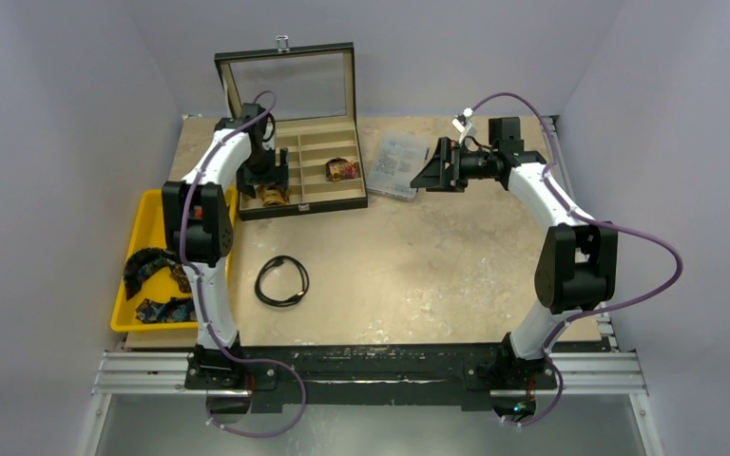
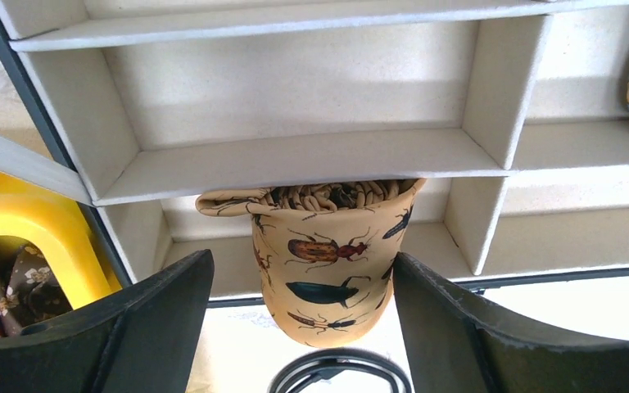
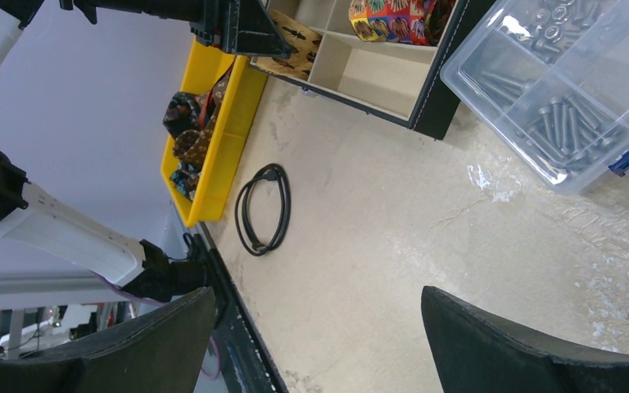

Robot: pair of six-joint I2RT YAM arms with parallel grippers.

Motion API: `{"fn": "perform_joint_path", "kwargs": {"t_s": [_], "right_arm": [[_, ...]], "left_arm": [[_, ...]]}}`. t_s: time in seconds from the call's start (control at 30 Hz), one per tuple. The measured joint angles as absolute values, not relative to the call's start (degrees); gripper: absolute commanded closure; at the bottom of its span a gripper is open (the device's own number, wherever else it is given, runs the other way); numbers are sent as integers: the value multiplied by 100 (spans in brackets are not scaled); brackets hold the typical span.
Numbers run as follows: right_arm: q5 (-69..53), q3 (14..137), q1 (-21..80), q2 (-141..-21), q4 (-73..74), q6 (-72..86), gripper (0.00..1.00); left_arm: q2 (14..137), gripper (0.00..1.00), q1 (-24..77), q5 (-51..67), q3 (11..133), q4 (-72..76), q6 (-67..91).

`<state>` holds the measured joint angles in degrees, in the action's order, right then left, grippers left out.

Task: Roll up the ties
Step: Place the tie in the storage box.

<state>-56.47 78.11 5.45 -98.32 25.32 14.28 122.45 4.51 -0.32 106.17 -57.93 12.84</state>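
A rolled tan-gold tie [image 2: 328, 262] with beetle prints stands between the jaws of my left gripper [image 2: 303, 286]. The right finger touches it and a gap shows at the left finger, so the gripper is open. In the top view the left gripper [image 1: 268, 185] is over the near-left cell of the compartment case [image 1: 318, 202], with the tan roll [image 1: 272, 197] below it. A multicoloured rolled tie [image 1: 342, 169] sits in another cell. Dark ties [image 1: 152, 271] lie in the yellow tray [image 1: 148, 214]. My right gripper [image 1: 430, 171] is open and empty above the table.
The case lid [image 1: 285, 81] stands open at the back. A black cable loop [image 1: 281, 281] lies on the table in front of the case. A clear plastic box of screws [image 1: 394, 164] sits right of the case, close to the right gripper.
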Motion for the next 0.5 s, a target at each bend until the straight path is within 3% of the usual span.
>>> {"fn": "perform_joint_path", "kwargs": {"t_s": [0.17, 0.3, 0.5], "right_arm": [[-5647, 7811, 545, -9832, 2532, 1428, 2], [-5647, 7811, 545, -9832, 2532, 1428, 2], [-5645, 7811, 545, -9832, 2552, 1413, 2]], "left_arm": [[12180, 32, 451, -38, 10481, -5537, 1273], [12180, 47, 451, 27, 10433, -5400, 1271], [12180, 52, 454, 172, 10283, -5223, 1291]]}}
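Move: The rolled beetle tie sits in the near-left compartment of the storage box, about 3 cm below the left gripper, some 2 cm back and 1 cm to its right. The empty compartment beyond lies about 3 cm ahead and in line. The other rolled tie is 16 cm to the gripper's right and 3 cm ahead; the yellow bin is 20 cm left and 16 cm back. From the right gripper, the beetle tie lies roughly 32 cm left and 3 cm ahead. Ease the left gripper about 1 cm forward over the tie in the near-left compartment, tipping the fingertips slightly outward, then sink and slide right a little under 1 cm each. Close the fingers from wide to about half open as you go, so the pads come in on the tie's left and right sides and pinch it. ##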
